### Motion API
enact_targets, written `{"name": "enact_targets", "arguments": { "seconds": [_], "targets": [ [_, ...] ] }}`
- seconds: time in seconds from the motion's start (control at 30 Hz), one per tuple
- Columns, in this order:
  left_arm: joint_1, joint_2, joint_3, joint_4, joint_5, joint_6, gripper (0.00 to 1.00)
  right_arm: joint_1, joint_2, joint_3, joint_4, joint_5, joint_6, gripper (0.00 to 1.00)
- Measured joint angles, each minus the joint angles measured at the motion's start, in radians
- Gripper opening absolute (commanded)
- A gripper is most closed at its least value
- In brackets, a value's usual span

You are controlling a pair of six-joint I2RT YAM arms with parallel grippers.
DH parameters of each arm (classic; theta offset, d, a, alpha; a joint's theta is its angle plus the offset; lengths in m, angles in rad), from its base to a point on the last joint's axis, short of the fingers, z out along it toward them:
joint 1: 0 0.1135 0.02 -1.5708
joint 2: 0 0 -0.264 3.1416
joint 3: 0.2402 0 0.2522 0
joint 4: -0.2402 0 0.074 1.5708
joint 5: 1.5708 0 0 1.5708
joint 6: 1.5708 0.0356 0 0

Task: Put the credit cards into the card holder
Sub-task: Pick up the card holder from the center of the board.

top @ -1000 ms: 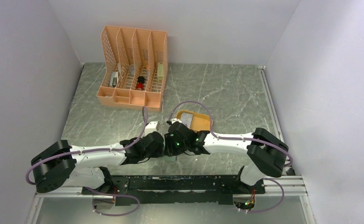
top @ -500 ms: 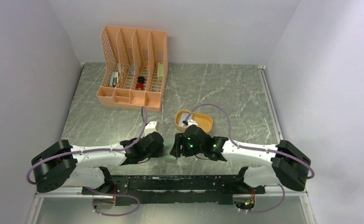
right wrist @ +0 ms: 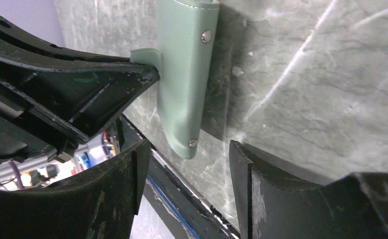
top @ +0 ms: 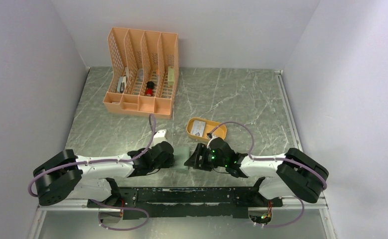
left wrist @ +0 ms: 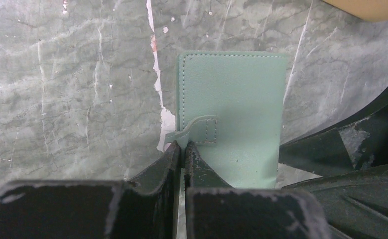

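Observation:
The card holder is a closed sage-green wallet low over the marble near the table's front edge. My left gripper is shut on its snap tab. In the top view the card holder shows between my left gripper and my right gripper. The right wrist view sees the card holder edge-on, with my right gripper open around its near end, apart from it. One pale credit card lies in the mustard tray.
A peach lattice desk organizer with small items stands at the back left. The mustard tray's edge lies just beyond the wallet. The black front rail runs close in front of both grippers. Grey walls close in both sides.
My right arm has moved a little to the right, and its gripper has opened wider beside the wallet. The left arm has kept its place and its grip.

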Motion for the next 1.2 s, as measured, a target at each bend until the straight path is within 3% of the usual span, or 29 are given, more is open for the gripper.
{"name": "enact_targets", "arguments": {
  "seconds": [0.73,1.0,1.07,1.2],
  "targets": [
    [0.002,0.026,-0.027,0.071,-0.007,-0.039,0.05,-0.001,0.242,-0.03,0.351,-0.087,0.14,0.42],
    [0.004,0.036,-0.038,0.104,-0.005,-0.047,0.05,0.004,0.299,-0.014,0.407,-0.102,0.148,0.43],
    [0.004,0.037,-0.039,0.107,-0.005,-0.049,0.05,0.004,0.303,-0.008,0.409,-0.102,0.146,0.39],
    [0.005,0.036,-0.04,0.108,-0.005,-0.049,0.05,0.007,0.311,0.004,0.405,-0.102,0.129,0.18]
  ]
}}
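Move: The left hand already pinches the card holder's strap at its left edge, the holder's middle lying about 3 cm to the right and 1 cm ahead, roughly 1 cm lower. From the open right hand, that middle is some 6 cm to the left, 2 cm ahead and 2 cm below. The yellow tray stands about 11 cm ahead and 6 cm to the right of the right hand, and the white card in the tray about 12 cm ahead and 3 cm to the right. The right hand slides about 3.5 cm left and roughly 1 cm down onto the near half of the card holder's spine edge, its wrist rolling some 10 degrees left side up, while the wide-open fingers close by about half until their tips stand on both faces of the spine and begin to pinch it. The left hand keeps its pinch on the strap across from it, sinking less than a centimetre. ##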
